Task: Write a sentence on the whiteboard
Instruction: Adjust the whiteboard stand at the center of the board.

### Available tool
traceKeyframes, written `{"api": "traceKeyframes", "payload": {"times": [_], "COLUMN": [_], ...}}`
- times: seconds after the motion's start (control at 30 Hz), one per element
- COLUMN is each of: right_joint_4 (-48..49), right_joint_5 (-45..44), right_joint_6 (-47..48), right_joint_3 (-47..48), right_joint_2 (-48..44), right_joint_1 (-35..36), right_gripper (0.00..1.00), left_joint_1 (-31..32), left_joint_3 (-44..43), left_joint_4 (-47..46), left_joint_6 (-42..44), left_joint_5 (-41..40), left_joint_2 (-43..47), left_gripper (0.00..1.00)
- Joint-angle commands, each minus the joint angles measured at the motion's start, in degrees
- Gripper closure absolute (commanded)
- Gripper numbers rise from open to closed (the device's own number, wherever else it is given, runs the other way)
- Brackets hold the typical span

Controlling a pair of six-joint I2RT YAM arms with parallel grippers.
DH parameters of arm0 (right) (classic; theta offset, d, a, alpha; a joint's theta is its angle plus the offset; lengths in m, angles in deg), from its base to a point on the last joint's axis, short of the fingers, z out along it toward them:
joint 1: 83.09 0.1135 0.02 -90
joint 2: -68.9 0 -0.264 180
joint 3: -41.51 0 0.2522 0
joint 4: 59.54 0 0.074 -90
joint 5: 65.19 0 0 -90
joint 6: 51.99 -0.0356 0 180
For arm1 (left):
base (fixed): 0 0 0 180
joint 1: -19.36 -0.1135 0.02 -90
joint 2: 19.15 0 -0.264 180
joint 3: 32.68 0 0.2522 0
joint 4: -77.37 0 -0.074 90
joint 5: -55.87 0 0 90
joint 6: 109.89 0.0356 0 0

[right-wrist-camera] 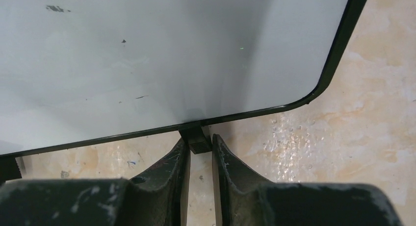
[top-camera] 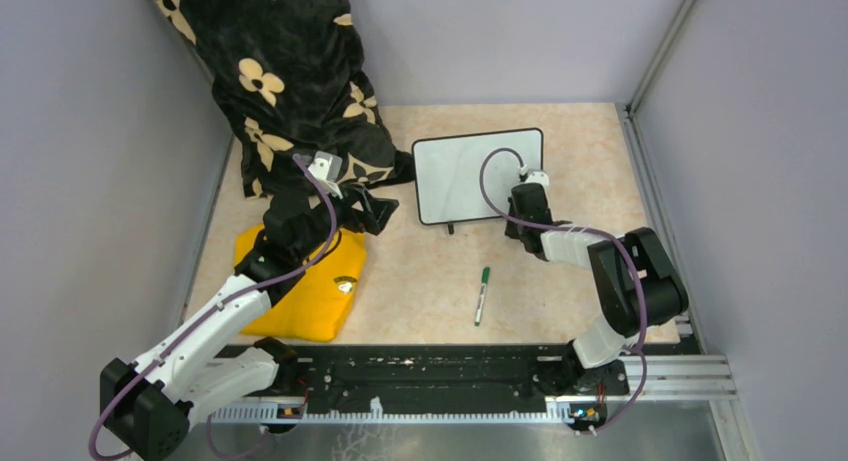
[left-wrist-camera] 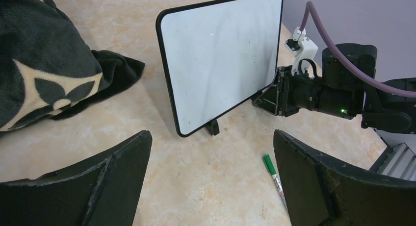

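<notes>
The whiteboard stands upright on the tan table, its face blank white apart from a few specks; no sentence is in view. My right gripper sits low at the board's right bottom edge. In the right wrist view its jaws are closed on the board's small black foot. A green-capped marker lies loose on the table in front of the board. My left gripper hovers left of the board, wide open and empty, facing the board, with the marker by its right finger.
A black cloth with cream flowers is piled at the back left, reaching the board's left edge. A yellow cloth lies under the left arm. Grey walls close in the sides and back; a black rail runs along the near edge.
</notes>
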Motion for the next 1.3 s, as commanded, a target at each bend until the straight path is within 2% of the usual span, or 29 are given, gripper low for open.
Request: {"api": "traceKeyframes", "payload": {"times": [0.0,0.6,0.97,1.27], "right_joint_4": [2.74,-1.2,-1.16,1.89], "right_joint_5": [1.54,-4.82,-5.26,-0.12], "right_joint_6": [-0.77,-4.56,-0.37,4.71], "right_joint_3": [-0.58,-4.07,-9.64,-8.97], "right_joint_2": [-2.72,-7.65,-13.82,-12.24], "right_joint_1": [1.77,11.41,12.56,12.59], "right_gripper": [0.87,0.92,0.94,0.96], "left_joint_1": [-0.24,-0.28,-0.22,-0.18], "left_joint_3": [-0.46,-0.46,-0.46,-0.37], "left_joint_4": [-1.36,-1.37,-1.43,-1.63], "left_joint_6": [-0.87,-1.32,-1.67,-1.41], "left_joint_5": [1.28,1.96,2.68,2.78], "left_joint_2": [0.49,-0.33,-1.33,-1.75], "left_gripper": [0.01,0.01,0.01,0.01]}}
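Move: Between the right fingers, already pinched, is the whiteboard stand's right foot. The whiteboard's middle is about 8 cm to that hand's left, 4 cm ahead and 7 cm above. The stand's left foot is some 14 cm left and about 1 cm back, and the green marker lies roughly 17 cm back and 7 cm left, 1 cm lower. From the idle left hand, the whiteboard's middle is about 14 cm ahead, 16 cm right and 17 cm down. Keeping its pinch on the stand's right foot, the right hand drags it level back towards the robot about 7 cm. It swings left as it starts, up to some 4 cm, then eases about 1 cm back to the right, and comes to rest near the marker's capped end. The wrist turns counter-clockwise about 10 degrees along the way, with the fingers still closed. ##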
